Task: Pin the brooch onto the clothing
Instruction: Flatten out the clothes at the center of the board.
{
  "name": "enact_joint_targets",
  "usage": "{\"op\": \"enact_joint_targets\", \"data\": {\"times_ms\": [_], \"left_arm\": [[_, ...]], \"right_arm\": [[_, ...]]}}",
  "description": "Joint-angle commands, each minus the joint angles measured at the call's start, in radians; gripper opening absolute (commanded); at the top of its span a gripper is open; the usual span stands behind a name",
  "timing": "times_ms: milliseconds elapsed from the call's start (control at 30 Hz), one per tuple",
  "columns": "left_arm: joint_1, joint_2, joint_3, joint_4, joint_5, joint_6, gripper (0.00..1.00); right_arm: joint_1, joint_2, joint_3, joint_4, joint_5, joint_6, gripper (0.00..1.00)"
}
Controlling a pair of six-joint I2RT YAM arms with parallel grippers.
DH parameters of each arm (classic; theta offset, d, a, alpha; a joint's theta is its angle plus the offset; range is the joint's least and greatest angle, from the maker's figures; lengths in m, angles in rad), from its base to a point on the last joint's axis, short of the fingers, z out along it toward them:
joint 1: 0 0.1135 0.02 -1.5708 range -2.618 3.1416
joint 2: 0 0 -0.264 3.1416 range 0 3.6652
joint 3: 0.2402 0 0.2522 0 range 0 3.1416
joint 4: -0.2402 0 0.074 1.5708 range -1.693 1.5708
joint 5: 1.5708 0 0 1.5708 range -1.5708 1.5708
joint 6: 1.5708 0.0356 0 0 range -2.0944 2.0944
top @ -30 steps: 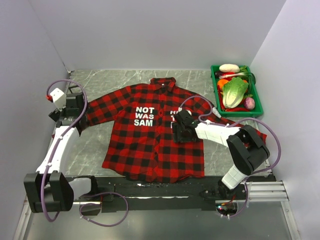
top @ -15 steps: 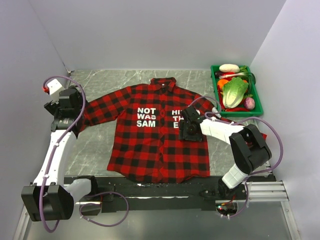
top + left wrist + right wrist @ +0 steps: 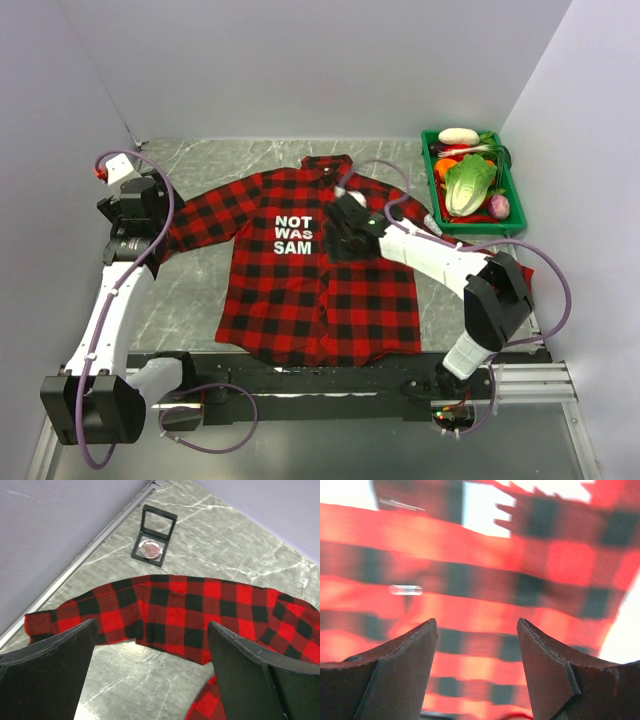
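Note:
The clothing (image 3: 290, 290), a red-and-black plaid shirt with white letters, lies flat in the middle of the table. My right gripper (image 3: 347, 232) hovers low over its chest, just right of the letters. In the right wrist view the right gripper (image 3: 476, 622) is open with only blurred plaid clothing (image 3: 485, 555) between its fingers. My left gripper (image 3: 140, 200) is at the far left by the sleeve. In the left wrist view the left gripper (image 3: 152, 625) is open and empty above the sleeve of the clothing (image 3: 200, 595). Beyond the sleeve the brooch (image 3: 151, 549), a small round disc, rests in an open black case (image 3: 159, 521) near the wall.
A green crate (image 3: 429, 165) of vegetables stands at the back right corner. Purple walls close in the table on the left, the right and the back. A black rail (image 3: 300, 375) runs along the near edge between the arm bases.
My right gripper has moved left and back across the shirt's chest and now covers the right-hand letters. My left gripper has shifted slightly toward the back-left corner. The shirt slid a little to the right.

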Motion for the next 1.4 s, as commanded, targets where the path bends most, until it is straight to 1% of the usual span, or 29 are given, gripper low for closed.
{"op": "enact_joint_targets", "data": {"times_ms": [0, 33, 67, 133, 167, 333, 400, 600, 833, 1033, 1233, 1367], "left_arm": [[-0.002, -0.011, 0.012, 0.047, 0.048, 0.023, 0.96], [-0.004, -0.011, 0.009, 0.047, 0.049, 0.026, 0.96], [-0.004, -0.009, 0.009, 0.045, 0.048, 0.031, 0.96], [-0.004, -0.006, 0.003, 0.044, 0.052, 0.035, 0.97], [-0.002, -0.005, 0.001, 0.044, 0.060, 0.037, 0.96], [-0.002, -0.002, -0.005, 0.055, 0.086, 0.038, 0.96], [-0.002, -0.003, -0.011, 0.055, 0.086, 0.041, 0.96], [-0.004, -0.006, -0.016, 0.058, 0.091, 0.046, 0.96], [-0.004, 0.002, -0.013, 0.052, 0.087, 0.047, 0.96], [-0.004, 0.006, -0.013, 0.050, 0.084, 0.049, 0.96], [-0.002, 0.023, -0.013, 0.045, 0.104, 0.051, 0.96], [-0.002, 0.063, -0.001, 0.015, 0.153, 0.046, 0.96]], "right_arm": [[0.089, 0.097, 0.151, 0.045, -0.074, -0.007, 0.72], [0.107, 0.165, 0.185, 0.044, -0.084, -0.011, 0.72], [0.142, 0.198, 0.250, 0.044, -0.088, -0.017, 0.72], [0.181, 0.291, 0.316, 0.043, -0.088, -0.041, 0.72], [0.211, 0.319, 0.379, 0.043, -0.086, -0.049, 0.72], [0.249, 0.472, 0.521, 0.033, -0.069, -0.077, 0.72], [0.250, 0.494, 0.533, 0.030, -0.054, -0.077, 0.72], [0.258, 0.531, 0.469, 0.026, -0.037, -0.075, 0.72], [0.290, 0.488, 0.280, 0.046, -0.042, -0.052, 0.71], [0.301, 0.444, 0.167, 0.026, -0.037, -0.015, 0.71], [0.301, 0.384, 0.101, -0.002, 0.009, 0.002, 0.72], [0.299, 0.381, 0.111, -0.031, 0.041, -0.003, 0.72]]}}
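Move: The shirt patch below the NOT WAS SAM lettering, left of the buttons, lies about 16 cm left of the right hand, 1 cm back and 8 cm below. The lettering is some 12 cm left and 9 cm ahead of that hand; the button row 6 cm left and 1 cm back; the front hem about 18 cm back and 8 cm left. From the left hand the patch is 33 cm right, 6 cm back and 23 cm below. The right hand arcs about 16 cm left and down below SAM, then drags cloth some 5 cm back-right. ##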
